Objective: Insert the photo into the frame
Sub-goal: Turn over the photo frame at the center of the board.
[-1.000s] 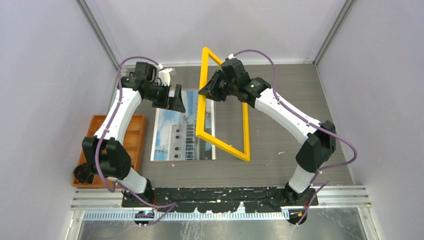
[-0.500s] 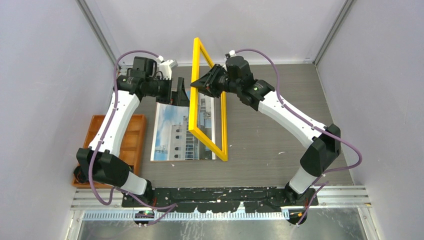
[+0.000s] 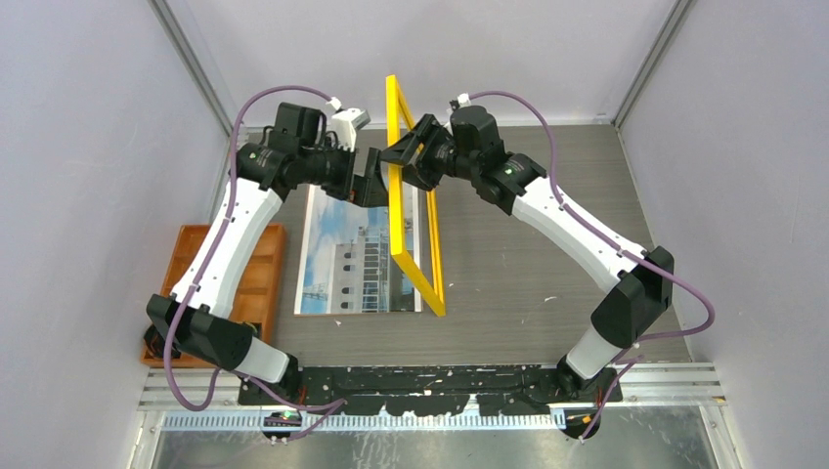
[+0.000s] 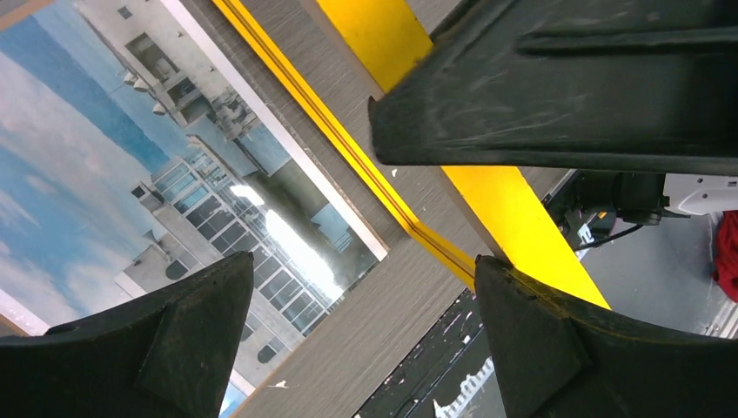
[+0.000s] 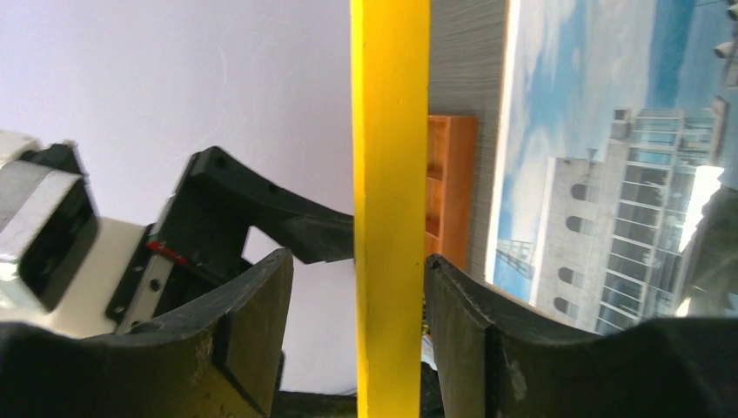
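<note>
The frame [image 3: 395, 225], bright yellow, stands almost on edge over the table, its lower corner down by the photo's right side. My right gripper [image 3: 406, 156] is at its upper bar. In the right wrist view the frame [image 5: 390, 174] runs between the fingers of that gripper [image 5: 358, 257]: a gap shows on the left and the right finger is close against the bar, so it is open. My left gripper [image 3: 376, 181] is wide open just left of the same bar. Its right fingertip [image 4: 522, 313] lies against the frame [image 4: 513, 218]. The photo [image 3: 342, 254] lies flat, picture side up.
An orange compartment tray [image 3: 262, 274] sits at the left edge of the table, beside the left arm. Grey walls close in the back and both sides. The arm bases and a black rail run along the near edge.
The frame has swung from a slant to nearly upright. My right gripper's jaws have parted from their grip on the bar. My left gripper has moved right, up to the frame.
</note>
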You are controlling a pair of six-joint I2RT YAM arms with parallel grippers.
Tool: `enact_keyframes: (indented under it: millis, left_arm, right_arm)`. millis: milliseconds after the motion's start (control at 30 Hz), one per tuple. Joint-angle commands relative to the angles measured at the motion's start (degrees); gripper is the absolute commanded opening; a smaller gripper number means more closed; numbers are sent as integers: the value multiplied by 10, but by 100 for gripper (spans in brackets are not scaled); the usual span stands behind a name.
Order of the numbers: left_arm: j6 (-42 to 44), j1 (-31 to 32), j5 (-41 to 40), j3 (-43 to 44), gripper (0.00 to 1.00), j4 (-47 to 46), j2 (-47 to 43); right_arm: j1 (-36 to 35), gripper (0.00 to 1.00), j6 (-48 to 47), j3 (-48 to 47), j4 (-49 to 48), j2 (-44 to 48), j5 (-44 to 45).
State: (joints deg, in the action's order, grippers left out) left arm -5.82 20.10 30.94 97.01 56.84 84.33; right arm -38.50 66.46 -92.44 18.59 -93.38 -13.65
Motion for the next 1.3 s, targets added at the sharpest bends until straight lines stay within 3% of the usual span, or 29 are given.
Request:
enact_keyframes:
  millis: [0,167,333,667,867,933,1133,1267]
  left_arm:
    - [1,25,-18,48,100,10,15]
    - [3,56,-35,81,100,16,42]
    - [5,85,-54,105,100,23,74]
    - [7,103,-55,135,100,31,120]
    - [36,103,-74,111,100,32,124]
    - [49,103,-85,84,100,25,125]
    - [88,103,-143,4,100,-10,143]
    - [89,103,-140,-15,100,-21,151]
  right_arm:
    - [5,62,-49,-55,66,19,37]
    - [9,61,-133,-135,205,-11,88]
    - [9,55,-195,-169,281,-20,131]
    - [21,35,-262,-163,342,20,225]
    - [41,31,-293,-138,374,59,289]
    - [45,21,-316,-113,378,73,310]
    - [80,18,-322,-16,374,118,276]
    - [136,18,-283,48,301,172,154]
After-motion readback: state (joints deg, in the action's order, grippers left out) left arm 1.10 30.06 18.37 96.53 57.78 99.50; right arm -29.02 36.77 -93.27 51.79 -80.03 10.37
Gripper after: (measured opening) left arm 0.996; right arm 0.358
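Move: The photo frame stands on edge in the air, leaning left, with its upper bar loosely between the right hand's half-open fingers, its middle about 1 cm back from that hand. Its lower bar hangs some 7 cm to that hand's right, 2 cm back and 20 cm below. The photo lies about 8 cm left, 5 cm back and 33 cm below the right hand. From the wide-open left hand, the upper bar is roughly 4 cm right, 3 cm ahead and 3 cm above. The frame's upper bar is taken rightward by the right hand, which travels about 20 cm right and a little down, tilting its fingers some 40 degrees towards the table. Its fingers first close from their loose hold to pinch the bar. The left hand, an open finger seemingly against the bar, follows about 6 cm right, then leaves it and sinks some 9 cm with its fingers still open. ##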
